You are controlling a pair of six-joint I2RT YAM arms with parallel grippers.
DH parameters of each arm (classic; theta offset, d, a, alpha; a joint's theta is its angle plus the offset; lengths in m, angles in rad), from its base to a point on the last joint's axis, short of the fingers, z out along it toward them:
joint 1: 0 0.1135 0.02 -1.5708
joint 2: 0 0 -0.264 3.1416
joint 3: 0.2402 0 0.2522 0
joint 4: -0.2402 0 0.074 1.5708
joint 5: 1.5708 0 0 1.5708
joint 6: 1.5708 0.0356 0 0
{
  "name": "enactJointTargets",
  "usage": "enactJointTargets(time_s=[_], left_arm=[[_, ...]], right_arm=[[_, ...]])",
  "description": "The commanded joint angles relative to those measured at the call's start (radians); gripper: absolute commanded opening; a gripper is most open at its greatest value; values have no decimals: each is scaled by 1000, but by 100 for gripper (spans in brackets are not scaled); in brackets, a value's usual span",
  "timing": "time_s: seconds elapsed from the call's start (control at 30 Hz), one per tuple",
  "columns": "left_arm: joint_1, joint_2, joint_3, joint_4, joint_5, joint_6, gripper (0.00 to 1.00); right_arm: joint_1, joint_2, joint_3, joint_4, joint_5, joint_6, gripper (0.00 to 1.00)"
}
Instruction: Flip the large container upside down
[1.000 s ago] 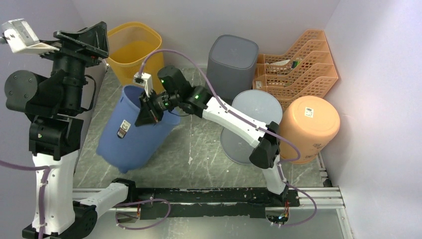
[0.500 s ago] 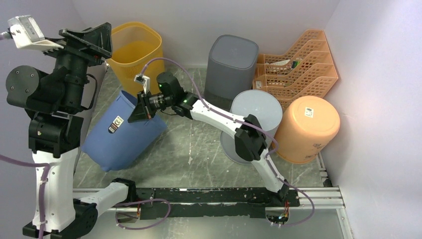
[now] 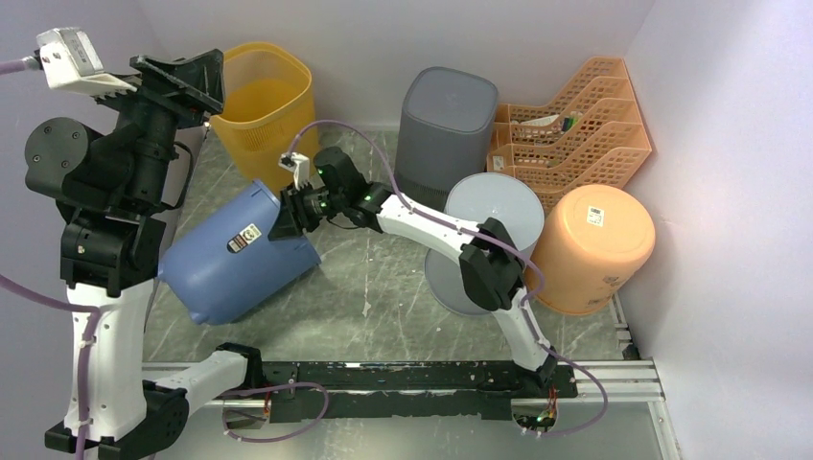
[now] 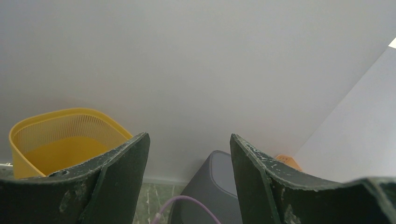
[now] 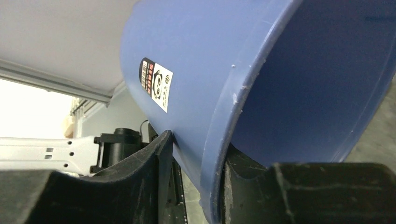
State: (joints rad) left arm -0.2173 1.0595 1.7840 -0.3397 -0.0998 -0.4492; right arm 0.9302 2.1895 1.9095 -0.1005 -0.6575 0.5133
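The large blue container [image 3: 230,261] lies tipped on its side left of centre, base to the lower left and mouth to the right, with a white label on its wall. My right gripper [image 3: 290,218] is partly open around its rim. In the right wrist view one finger stands off the outside wall and the other sits inside the mouth, with the right gripper [image 5: 198,144] loose around the blue container's rim. My left gripper [image 3: 187,81] is raised high at the far left, open and empty; its wrist view shows the left gripper [image 4: 189,140] facing the back wall.
A yellow mesh basket [image 3: 259,91] stands at the back left and a dark grey bin [image 3: 449,120] at the back centre. A pale grey bin [image 3: 491,218], an upturned orange bin [image 3: 594,244] and stacked orange trays [image 3: 575,125] fill the right. Walls close off three sides.
The right gripper has tipped the blue container from a leaning stance down onto its side, base swinging out to the left. The left arm has shifted slightly, still open.
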Motion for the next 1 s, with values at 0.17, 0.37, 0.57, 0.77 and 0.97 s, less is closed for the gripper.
enactJointTargets(time_s=[0.17, 0.37, 0.57, 0.77, 0.97], left_arm=[[6, 1, -17, -6, 45, 21, 75], [6, 5, -10, -14, 47, 34, 75], [6, 7, 20, -38, 28, 57, 75], [6, 21, 61, -48, 28, 65, 75], [6, 33, 72, -44, 31, 66, 75]], right_arm=[[-49, -89, -84, -56, 117, -65, 36], [-48, -30, -122, 211, -128, 122, 14], [6, 11, -38, 413, -256, 240, 9], [12, 63, -33, 954, -333, 628, 8], [14, 200, 42, 1393, -288, 999, 9]])
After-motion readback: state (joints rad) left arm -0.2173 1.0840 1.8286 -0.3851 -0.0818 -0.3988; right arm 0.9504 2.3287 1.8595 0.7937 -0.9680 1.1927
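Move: The right hand is at the blue container's rim, its fingers open astride the edge; the middle of the container, lying on its side, is about 11 cm to the left, 2 cm back and 9 cm lower. The yellow container stands about 26 cm ahead, 4 cm to the left and 7 cm lower, and the upturned dark grey container about 20 cm ahead, 35 cm to the right. From the raised left hand, the blue container is about 49 cm below, 4 cm back and 4 cm to the left. The right hand first shifts some 2 cm to its right, with a slight forward drift, the rim still between its parted fingers, then closes them and pinches the rim, one finger inside the mouth and one outside. Holding on, it reverses and draws the rim up about 7 cm, back about 6 cm and a few centimetres left, while the wrist turns some 30 degrees, the fingertips tipping upward and swinging counter-clockwise towards the base. ##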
